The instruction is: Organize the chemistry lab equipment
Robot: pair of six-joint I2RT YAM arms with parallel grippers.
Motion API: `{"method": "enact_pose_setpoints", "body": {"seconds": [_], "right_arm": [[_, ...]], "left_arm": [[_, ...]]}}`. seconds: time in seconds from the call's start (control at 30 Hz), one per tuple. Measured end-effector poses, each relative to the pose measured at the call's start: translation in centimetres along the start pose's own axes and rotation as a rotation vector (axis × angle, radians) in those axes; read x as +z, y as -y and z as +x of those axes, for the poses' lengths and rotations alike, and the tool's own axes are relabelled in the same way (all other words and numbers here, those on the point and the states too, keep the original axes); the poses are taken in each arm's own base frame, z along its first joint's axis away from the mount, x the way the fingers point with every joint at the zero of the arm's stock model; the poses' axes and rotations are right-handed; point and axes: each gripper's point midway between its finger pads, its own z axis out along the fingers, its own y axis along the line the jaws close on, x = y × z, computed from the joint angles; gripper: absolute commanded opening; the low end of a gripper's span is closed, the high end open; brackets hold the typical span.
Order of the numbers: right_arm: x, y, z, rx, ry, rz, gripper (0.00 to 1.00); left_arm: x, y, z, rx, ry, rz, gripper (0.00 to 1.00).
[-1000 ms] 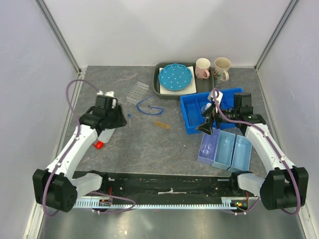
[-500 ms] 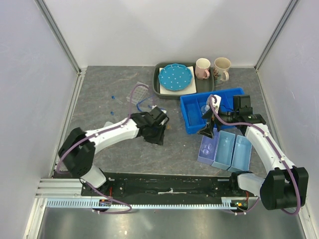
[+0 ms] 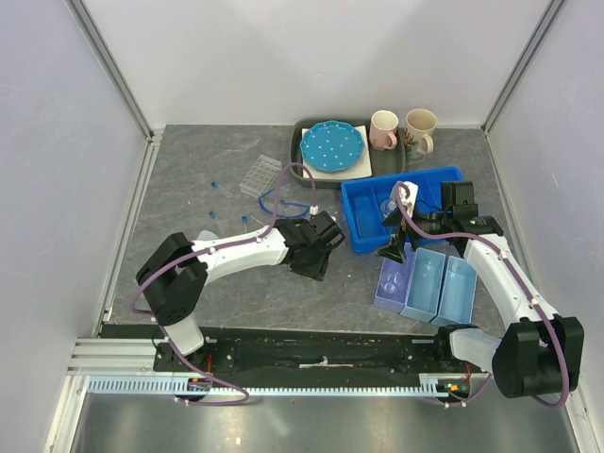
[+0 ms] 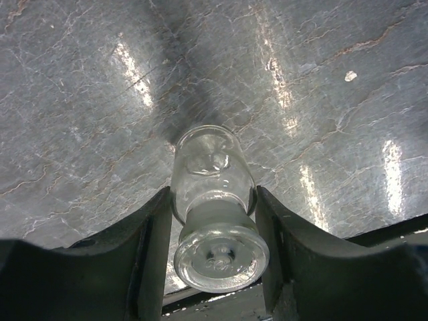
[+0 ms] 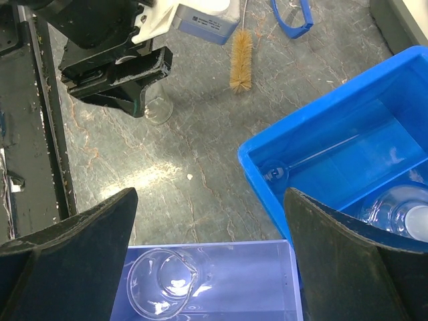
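Note:
My left gripper (image 4: 212,200) is shut on a small clear glass flask (image 4: 212,194) and holds it low over the grey table; from above it sits at the table's middle (image 3: 317,253). It also shows in the right wrist view (image 5: 134,83), with the flask (image 5: 158,107) under it. My right gripper (image 5: 210,221) is wide open and empty over a pale purple bin (image 5: 281,281) that holds a clear beaker (image 5: 160,286) on its side. The blue bin (image 3: 363,226) holds a glass flask (image 5: 401,214) and a thin rod (image 5: 314,157). The tube brush (image 5: 241,59) lies beside my left wrist.
The clear test-tube rack (image 3: 261,176) and small blue-capped tubes (image 3: 215,184) lie at the back left. Two light blue bins (image 3: 442,285) stand right of the purple one. A dark tray (image 3: 297,160) with the dotted plate and two mugs (image 3: 383,129) stands at the back.
My left arm has swung from the left side of the table to the middle. The right gripper has hardly moved.

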Motion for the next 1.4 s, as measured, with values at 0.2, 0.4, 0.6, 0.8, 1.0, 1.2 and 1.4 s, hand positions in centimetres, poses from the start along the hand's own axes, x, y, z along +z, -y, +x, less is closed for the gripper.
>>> {"method": "enact_pose_setpoints", "body": {"seconds": [0.2,0.4,0.6,0.8,1.0,1.2,1.4], "right_arm": [[0.0,0.0,0.1,-0.008,-0.002,-0.002,0.98],[0.1,-0.1,0.5,-0.005,-0.013,-0.01,0.98],[0.0,-0.4,0.9,-0.02,-0.025,-0.023,0.98],[-0.2,-1.0,1.5,-0.06,-0.046,-0.048,0.98],[-0.1,-2.1,0.7,-0.176,-0.072,-0.099,0.98],[2.7,-6.4,1.1,-0.397,-0.144,-0.279,0.98],[6.4,-7.9,1.2,-0.531,-0.231,-0.367,0.98]], "left_arm": [[0.0,0.1,0.2,0.01,0.003,-0.011,0.69],[0.0,0.3,0.4,0.017,0.001,-0.009,0.85],[-1.5,0.5,-0.4,0.011,0.042,0.017,0.88],[-6.5,1.1,-2.4,0.007,0.176,0.102,0.93],[-11.6,-1.6,-4.4,0.008,0.341,0.147,0.96],[-14.8,-12.6,-6.5,-0.129,0.497,0.009,1.0],[-16.9,-16.0,-5.7,-0.092,0.607,-0.082,1.0]]}}
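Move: Between the left fingers, already down on the table, stands the small glass vessel, its middle practically at the hand point. The bottle brush lies about 9 cm ahead of the left hand and 1 cm to its left; the lilac bin is some 21 cm to its right and 1 cm back. From the empty right hand the glass is roughly 17 cm left, 5 cm back and 12 cm lower, the brush 18 cm left and 4 cm ahead, the lilac bin 4 cm right and 6 cm back. Opening wide, the left fingers let go of the glass; the hand then lifts about 16 cm and swings some 17 cm left and a little forward, fingers tipping up. Late on, the wide-open right hand turns counter-clockwise and goes about 8 cm left, 6 cm back and slightly down towards the glass, not yet touching it. ##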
